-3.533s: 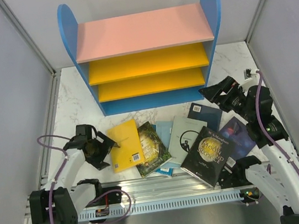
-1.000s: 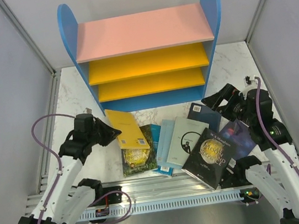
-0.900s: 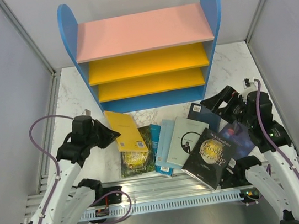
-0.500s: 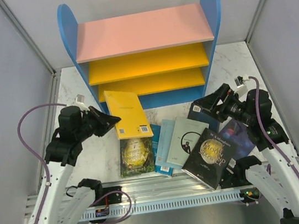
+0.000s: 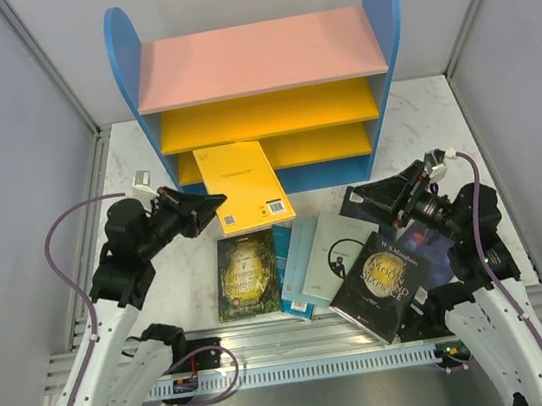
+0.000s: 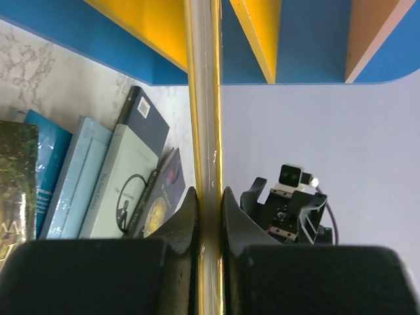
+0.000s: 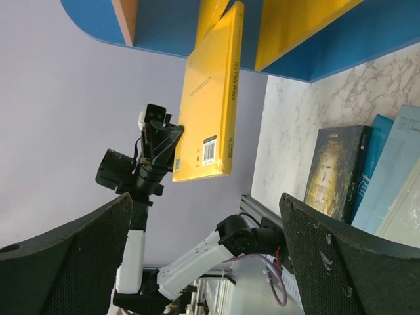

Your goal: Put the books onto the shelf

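Note:
My left gripper (image 5: 215, 204) is shut on the left edge of a yellow book (image 5: 240, 174) and holds it in the air in front of the shelf's (image 5: 256, 59) lower yellow boards. In the left wrist view the book's edge (image 6: 203, 98) runs up between the jaws of the left gripper (image 6: 205, 200), towards the yellow boards (image 6: 262, 29). Other books lie fanned on the table: dark green (image 5: 248, 274), pale blue (image 5: 294, 258), grey-white (image 5: 335, 246), black-and-gold (image 5: 378, 285) and navy (image 5: 377, 204). My right gripper (image 5: 371, 199) hangs open above the navy one, and its wrist view shows the raised yellow book (image 7: 210, 98).
The shelf stands at the back of the marble table (image 5: 134, 162), between grey side walls. A metal rail (image 5: 300, 340) runs along the near edge by the arm bases. A dark purple book (image 5: 437, 245) lies under the right arm.
The left arm has lifted the yellow book off the table and carried it up and back to the shelf's front. The right gripper has drifted left, still open.

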{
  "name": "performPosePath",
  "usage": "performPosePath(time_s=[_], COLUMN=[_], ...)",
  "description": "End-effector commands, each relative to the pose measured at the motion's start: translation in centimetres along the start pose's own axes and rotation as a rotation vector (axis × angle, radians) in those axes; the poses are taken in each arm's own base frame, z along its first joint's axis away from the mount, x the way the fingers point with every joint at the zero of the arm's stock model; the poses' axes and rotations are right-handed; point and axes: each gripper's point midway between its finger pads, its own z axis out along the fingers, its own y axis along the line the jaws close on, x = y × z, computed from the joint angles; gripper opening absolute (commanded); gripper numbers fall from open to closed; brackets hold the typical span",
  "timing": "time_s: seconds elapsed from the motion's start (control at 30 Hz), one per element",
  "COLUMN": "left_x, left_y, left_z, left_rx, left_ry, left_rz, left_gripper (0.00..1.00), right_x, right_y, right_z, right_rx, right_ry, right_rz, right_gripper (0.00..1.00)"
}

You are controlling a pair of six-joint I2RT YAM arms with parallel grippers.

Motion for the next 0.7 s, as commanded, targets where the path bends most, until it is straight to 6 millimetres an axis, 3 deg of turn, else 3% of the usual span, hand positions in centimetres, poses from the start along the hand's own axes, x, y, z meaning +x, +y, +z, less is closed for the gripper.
performPosePath(time_s=[0.0, 0.2, 0.47, 0.67], left_x=[-1.0, -0.1, 1.6, 1.9], left_y=[-7.8, -11.0, -13.6, -13.6], left_z=[-1.3, -0.4, 0.6, 1.9], left_rx=[0.28, 0.348, 0.385, 0.366], left_ry=[-0.047, -0.033, -0.012, -0.025], left_rz=[-0.019, 0.0, -0.011, -0.034], left_gripper=[0.02, 0.02, 0.02, 0.02], right_x=[0.0, 0.2, 1.4, 2.0], right_y=[2.4, 1.5, 1.6, 2.2], right_z=[-0.6, 0.2, 2.2, 2.9], right_rx=[-0.082, -0.034, 0.0, -0.023], right_ry=[-0.018, 0.012, 0.065, 0.057], right_rz=[0.038, 0.049, 0.041, 0.044], right_gripper=[0.95, 0.93, 0.93, 0.93])
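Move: The Little Prince is already in my left fingers. My open right hand lies about 30 cm to the right of the left and 4 cm back, level with it; the shelf stands some 24 cm ahead of the left hand and 13 cm right. From my right hand, the held book's middle is about 24 cm left, 5 cm ahead and slightly above; the grey book lies 5 cm left, 4 cm ahead and 28 cm below. I carry the yellow book across to the right with my left hand, about 7 cm, rising some 5 cm mostly in the later half, tipping the fingers slightly up and keeping the pinch on its left side. My right hand comes to meet it, about 4 cm leftward with a slight counter-clockwise turn, its jaws staying wide open. ##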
